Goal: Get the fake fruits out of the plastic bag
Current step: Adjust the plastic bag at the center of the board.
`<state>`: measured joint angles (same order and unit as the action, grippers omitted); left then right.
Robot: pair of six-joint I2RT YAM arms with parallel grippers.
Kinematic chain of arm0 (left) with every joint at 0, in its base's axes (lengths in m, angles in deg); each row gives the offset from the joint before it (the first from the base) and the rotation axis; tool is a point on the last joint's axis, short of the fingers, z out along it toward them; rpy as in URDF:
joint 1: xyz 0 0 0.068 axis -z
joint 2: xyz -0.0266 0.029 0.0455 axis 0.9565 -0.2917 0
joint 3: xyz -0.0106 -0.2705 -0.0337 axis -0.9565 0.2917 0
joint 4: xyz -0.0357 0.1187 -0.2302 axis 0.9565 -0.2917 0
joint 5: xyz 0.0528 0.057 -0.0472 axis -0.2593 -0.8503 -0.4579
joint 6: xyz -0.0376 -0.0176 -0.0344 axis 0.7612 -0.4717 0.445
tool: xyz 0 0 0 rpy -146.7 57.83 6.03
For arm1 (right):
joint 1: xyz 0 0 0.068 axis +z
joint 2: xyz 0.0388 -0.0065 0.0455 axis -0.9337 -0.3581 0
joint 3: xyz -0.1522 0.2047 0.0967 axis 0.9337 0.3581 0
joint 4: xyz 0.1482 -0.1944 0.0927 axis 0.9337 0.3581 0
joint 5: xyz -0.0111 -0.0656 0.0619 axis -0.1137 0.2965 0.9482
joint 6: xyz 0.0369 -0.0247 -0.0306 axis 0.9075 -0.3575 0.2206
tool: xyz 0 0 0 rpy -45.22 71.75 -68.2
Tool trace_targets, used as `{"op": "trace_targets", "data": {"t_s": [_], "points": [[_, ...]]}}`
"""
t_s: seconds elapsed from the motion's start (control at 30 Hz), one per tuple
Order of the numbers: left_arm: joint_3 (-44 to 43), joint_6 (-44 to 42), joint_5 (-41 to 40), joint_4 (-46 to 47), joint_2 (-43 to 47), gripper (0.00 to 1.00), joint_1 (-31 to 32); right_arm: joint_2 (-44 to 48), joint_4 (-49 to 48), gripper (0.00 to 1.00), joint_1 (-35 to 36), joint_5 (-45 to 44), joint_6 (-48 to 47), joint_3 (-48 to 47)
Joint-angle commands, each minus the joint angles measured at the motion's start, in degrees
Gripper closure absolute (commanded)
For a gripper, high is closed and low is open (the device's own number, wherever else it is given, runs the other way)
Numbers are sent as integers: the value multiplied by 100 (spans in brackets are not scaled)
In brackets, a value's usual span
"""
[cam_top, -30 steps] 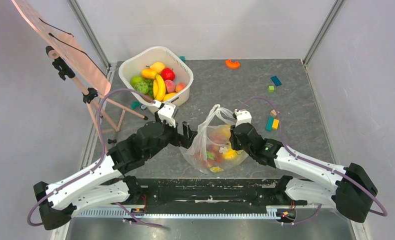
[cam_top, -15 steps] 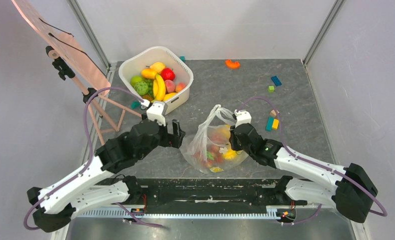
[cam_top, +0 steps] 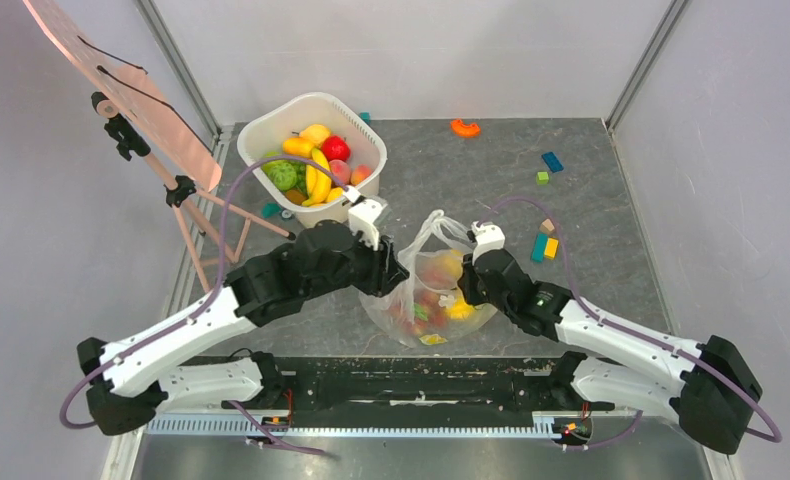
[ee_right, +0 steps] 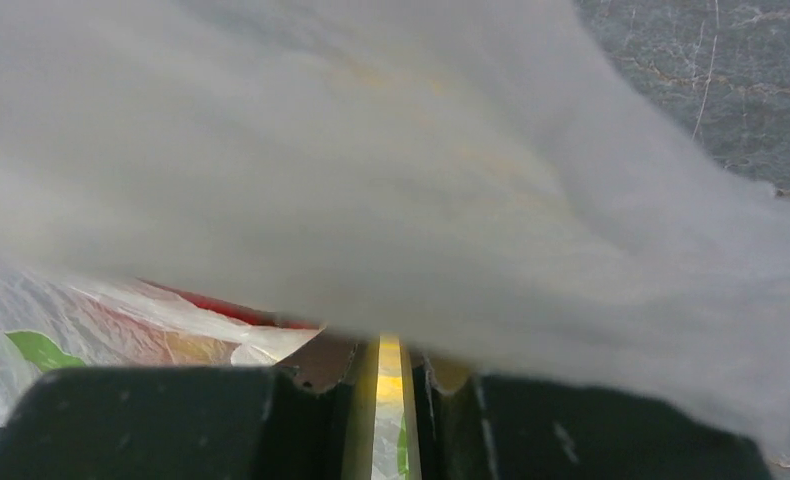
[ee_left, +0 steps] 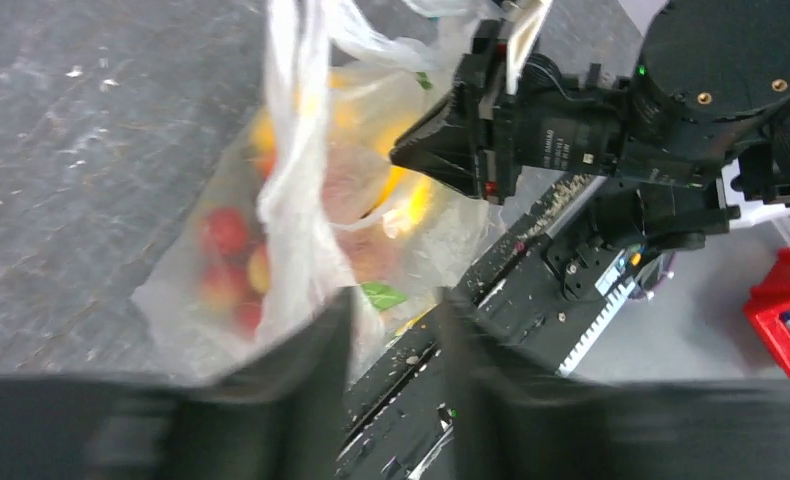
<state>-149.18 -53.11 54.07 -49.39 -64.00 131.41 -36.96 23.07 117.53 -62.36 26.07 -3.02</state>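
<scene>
The plastic bag (cam_top: 418,300) lies crumpled on the grey table, near the front, with the fake fruits (cam_top: 439,295) inside it: red, yellow and orange shapes showing through the film. In the left wrist view the bag (ee_left: 291,180) rises just ahead of my left gripper (ee_left: 391,310). Its blurred jaws stand apart, with the bag's lower edge against the left finger. From above, the left gripper (cam_top: 399,278) is at the bag's left side. My right gripper (cam_top: 463,287) presses into the bag's right side. Its jaws (ee_right: 389,350) are nearly together on a strip of film, and more bag (ee_right: 371,150) drapes over them.
A white tub (cam_top: 271,115) with a banana bunch, green fruits and other fruits stands at the back left. A wooden easel (cam_top: 171,150) leans at the left edge. Toy blocks (cam_top: 544,245) and an orange piece (cam_top: 465,127) lie to the right and behind. The black base rail (cam_top: 411,375) runs along the front.
My left arm has swung right, from a gap away, up to the bag's left side, and its jaws have narrowed. The right gripper stays on the bag and has tightened slightly.
</scene>
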Motion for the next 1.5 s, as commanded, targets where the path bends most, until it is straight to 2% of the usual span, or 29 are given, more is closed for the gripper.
{"op": "trace_targets", "data": {"t_s": [0.0, 0.03, 0.13, 0.33, 0.6, 0.97, 1.17, 1.47], "points": [[-229, 0, 319, 662, -385, 74, 404, 203, -190, 86, -26, 95, 94, 204], [-257, 3, 325, 761, -550, 81, 516, 231, -191, 86, -24, 64, 111, 249], [-403, 20, 320, 990, -1051, 92, 687, 325, -181, 87, -26, -62, 205, 370], [-634, -40, 255, 1399, -2106, 98, 693, 542, -265, 87, -23, -150, 385, 621], [-593, 10, -82, 1645, -3221, 98, 691, 784, -213, 87, -25, -87, 541, 936], [-381, 54, -273, 1966, -3949, 98, 681, 1512, -22, 88, -17, 330, 879, 1654], [-108, 128, -255, 2060, -4047, 98, 676, 1732, 150, 89, 2, 584, 1111, 1941], [646, 318, -98, 2421, -3687, 98, 680, 1554, 644, 88, 6, 244, 1334, 2110]]}}
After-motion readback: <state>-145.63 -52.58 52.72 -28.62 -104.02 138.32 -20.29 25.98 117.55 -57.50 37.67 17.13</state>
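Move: My left hand hangs high over the left side of the plastic bag, whose middle lies about 9 cm to its right, 4 cm ahead and 22 cm below. The yellow fruit is some 6 cm to the right of that middle, and the standing handle loop is about 8 cm right and 9 cm ahead of this hand. From my right hand, already at the bag under its film, the bag's middle is about 8 cm left, level fore and aft, and 5 cm lower. I shut my half-open left fingers in the air and swing that hand about 12 cm right over the bag, then drive it mostly down, some 21 cm in all, in among the film and fruit, rolling its left side up roughly 20 degrees. Meanwhile my nearly shut right hand, still under the film, sinks about 8 cm while drawing back and a little right, its fingers tipping down. ##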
